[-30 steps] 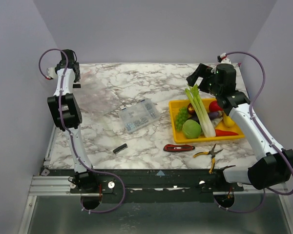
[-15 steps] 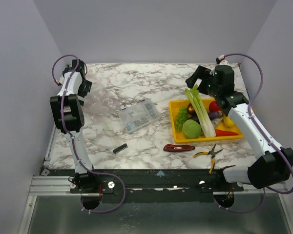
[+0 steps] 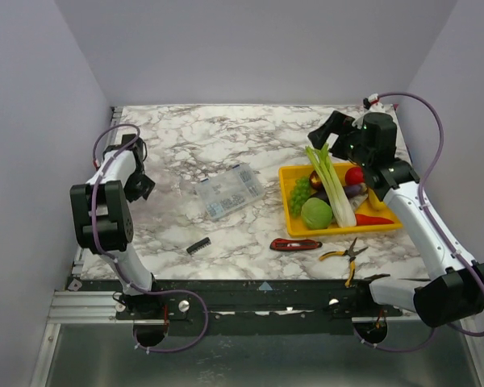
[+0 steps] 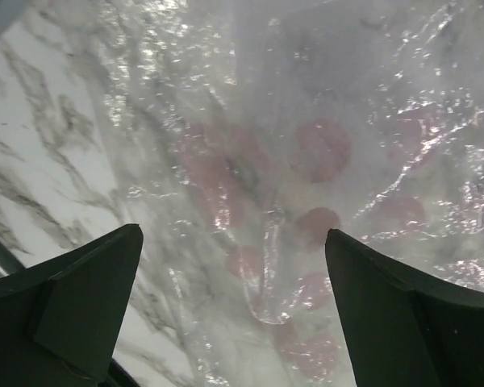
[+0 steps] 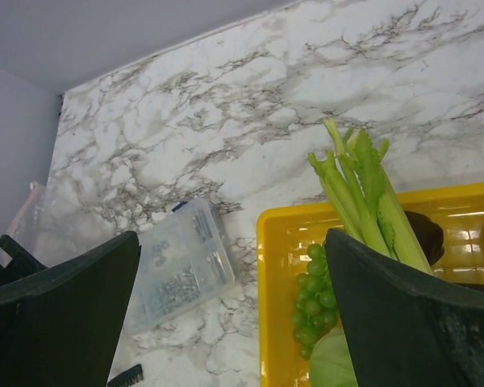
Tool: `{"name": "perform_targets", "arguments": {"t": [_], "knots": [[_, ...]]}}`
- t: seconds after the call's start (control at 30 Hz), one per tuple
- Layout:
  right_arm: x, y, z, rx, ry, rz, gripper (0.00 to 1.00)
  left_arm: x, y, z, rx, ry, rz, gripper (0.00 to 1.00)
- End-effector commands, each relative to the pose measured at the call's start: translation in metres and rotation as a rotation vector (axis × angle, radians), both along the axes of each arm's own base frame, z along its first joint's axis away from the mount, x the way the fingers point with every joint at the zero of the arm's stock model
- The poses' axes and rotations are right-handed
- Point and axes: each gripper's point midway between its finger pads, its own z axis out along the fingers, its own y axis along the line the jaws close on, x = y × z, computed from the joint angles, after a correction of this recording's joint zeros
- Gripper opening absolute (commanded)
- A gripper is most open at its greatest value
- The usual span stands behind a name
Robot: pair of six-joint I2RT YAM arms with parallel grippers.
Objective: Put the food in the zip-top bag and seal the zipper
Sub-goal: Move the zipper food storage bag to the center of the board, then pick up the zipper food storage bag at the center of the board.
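Note:
The food lies in a yellow tray [image 3: 343,228] at the right: pale celery [image 3: 332,181], green grapes [image 3: 300,196], a cabbage [image 3: 316,214], a tomato [image 3: 355,176], an eggplant [image 3: 351,191] and a red chili [image 3: 373,219]. My right gripper [image 3: 327,129] hovers open above the tray's far-left corner, with the celery [image 5: 363,193] and grapes [image 5: 315,298] below its right finger. The zip-top bag [image 4: 306,161], clear with pink dots, lies flat on the marble at the left. My left gripper [image 4: 234,266] hangs open just over it, holding nothing. A pinkish zipper strip [image 5: 24,208] shows at the bag's edge.
A clear compartment box [image 3: 229,190] of small parts sits mid-table. A red-handled knife [image 3: 296,244] and yellow-handled pliers [image 3: 345,255] lie in front of the tray. A small black toothed strip [image 3: 198,246] lies near the front left.
My left arm has swung from the far-left corner toward the near side and down over the bag. The right gripper has barely moved above the tray.

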Motion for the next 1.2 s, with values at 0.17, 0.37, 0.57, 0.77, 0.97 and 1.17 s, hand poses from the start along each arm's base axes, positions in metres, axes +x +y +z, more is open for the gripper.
{"name": "perform_targets", "arguments": {"t": [0.17, 0.37, 0.57, 0.77, 0.97, 1.17], "knots": [[-0.01, 0.015, -0.01, 0.028, 0.024, 0.089, 1.0, 0.028, 0.0, 0.066, 0.118, -0.263, -0.282, 0.98], [-0.011, 0.011, -0.016, 0.012, 0.034, 0.075, 1.0, 0.069, -0.004, 0.094, 0.133, -0.328, -0.366, 0.98], [-0.009, 0.011, -0.018, 0.003, 0.04, 0.075, 1.0, 0.107, -0.006, 0.109, 0.242, -0.173, -0.431, 0.98], [-0.008, 0.011, -0.018, -0.007, 0.042, 0.079, 1.0, 0.121, -0.016, 0.093, 0.237, -0.057, -0.385, 0.98], [-0.009, 0.011, -0.021, -0.009, 0.042, 0.078, 1.0, 0.119, -0.047, 0.066, 0.046, -0.012, -0.349, 0.99], [-0.011, 0.011, -0.018, 0.0, 0.039, 0.08, 1.0, 0.092, -0.071, 0.048, -0.07, 0.027, -0.2, 0.98]]}}
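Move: The zipper bag lies flat right under the left hand's open fingers, its middle about 4 cm to the right, level with the hand and 1 cm below. The clear parts box is some 27 cm to the right and level with the hand; the black comb strip sits 19 cm right and 16 cm back. From the idle right hand the bag is roughly 48 cm left, 7 cm back and 24 cm below. Fingers open, the left hand lifts off the bag, arcs some 12 cm forward and right, then sinks again. ##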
